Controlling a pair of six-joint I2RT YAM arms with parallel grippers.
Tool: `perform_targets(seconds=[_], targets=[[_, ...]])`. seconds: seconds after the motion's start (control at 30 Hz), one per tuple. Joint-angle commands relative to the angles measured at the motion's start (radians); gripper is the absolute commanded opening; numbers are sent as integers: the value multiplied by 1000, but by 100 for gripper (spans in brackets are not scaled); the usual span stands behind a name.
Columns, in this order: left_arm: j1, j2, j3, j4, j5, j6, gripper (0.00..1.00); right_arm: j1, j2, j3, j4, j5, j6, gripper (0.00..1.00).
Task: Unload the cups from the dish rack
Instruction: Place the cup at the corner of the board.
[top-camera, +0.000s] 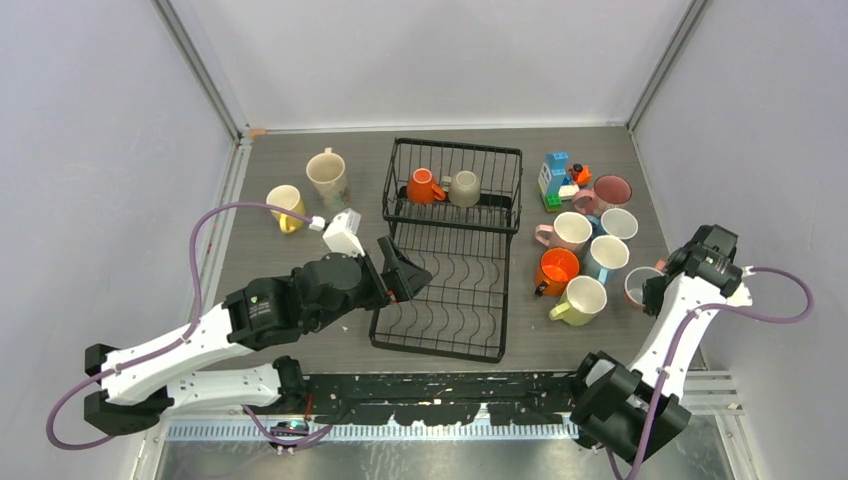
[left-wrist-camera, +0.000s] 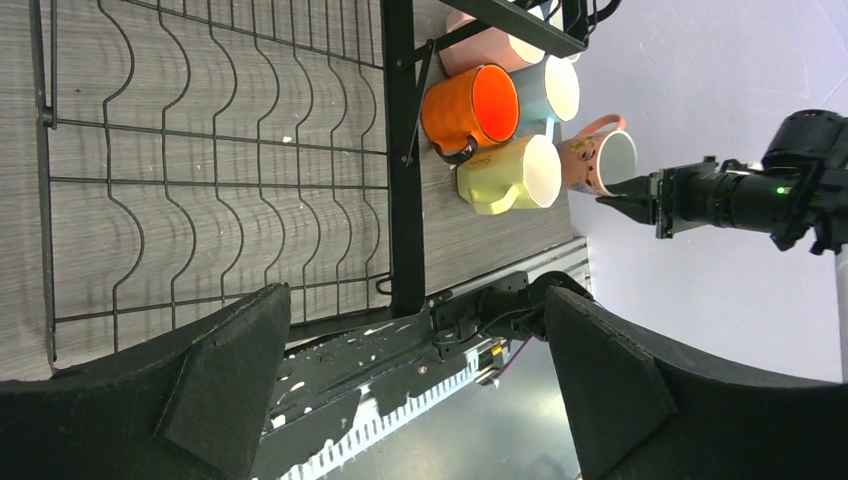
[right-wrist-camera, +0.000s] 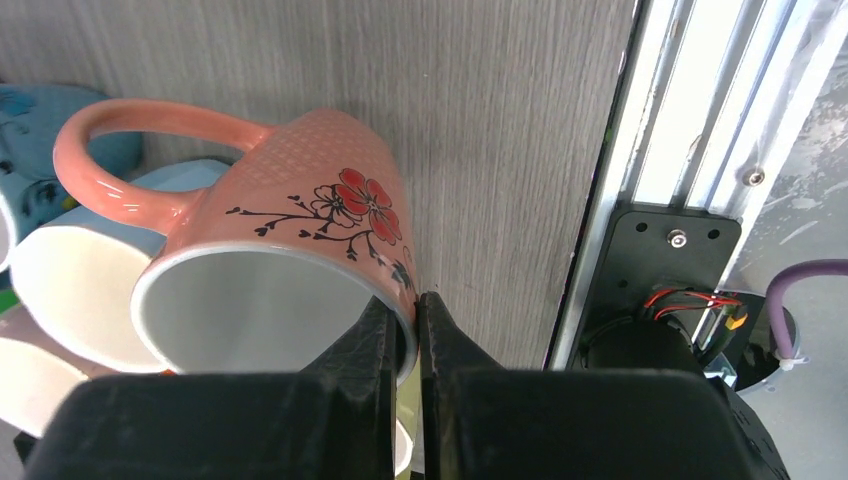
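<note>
The black wire dish rack (top-camera: 455, 300) stands mid-table. An orange cup (top-camera: 424, 187) and a grey-beige cup (top-camera: 463, 188) lie in its tall basket section. My left gripper (top-camera: 400, 275) hangs open and empty over the left edge of the wavy tray (left-wrist-camera: 200, 150). My right gripper (right-wrist-camera: 415, 305) is shut on the rim of a pink flowered cup (right-wrist-camera: 300, 220), one finger inside and one outside. That cup (top-camera: 638, 287) is tilted at the right end of the table, beside a yellow-green cup (top-camera: 582, 299).
More cups cluster right of the rack: orange (top-camera: 556, 270), light blue (top-camera: 607, 257), pink (top-camera: 567, 232), blue (top-camera: 619, 222) and dark pink (top-camera: 610, 190). A toy-block figure (top-camera: 560, 180) stands behind them. Yellow (top-camera: 286, 205) and cream (top-camera: 327, 176) cups sit at back left.
</note>
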Motion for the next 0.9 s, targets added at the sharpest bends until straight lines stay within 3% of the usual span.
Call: perform_targets(seconds=[0.0, 0.53, 0.77, 0.83, 0.87], targets=[[11, -13, -2, 11, 3, 15, 100, -22, 21, -44, 106, -50, 9, 0], [14, -16, -27, 25, 7, -3, 100, -56, 97, -149, 180, -72, 32, 1], [13, -28, -39, 24, 1, -12, 100, -58, 93, -150, 182, -66, 34, 21], [13, -32, -38, 18, -4, -16, 100, -57, 83, -148, 185, -66, 38, 36], [13, -33, -40, 17, -6, -16, 100, -57, 79, -147, 186, -68, 39, 39]])
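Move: The right hand holds the salmon cup by its near rim; the free spot for it at the near right corner of the board lies about 12 cm below, 3 cm ahead and 2 cm left. The yellow-green cup stands 2 cm ahead and 12 cm left, the light blue cup 12 cm ahead and 7 cm left, their middles some 9 cm down. From the left hand the spot is roughly 45 cm right, 2 cm ahead and 26 cm below. Keeping its pinch on the near rim, the right hand lowers the salmon cup almost straight down by about 5.5 cm, quickly at first and then easing off, beside the yellow-green cup at the board's near right corner, while the wrist tips a little, under 10 degrees. Once the descent has stopped, the fingers begin to open and let go of the rim, still straddling it with one finger inside the cup and one outside. ##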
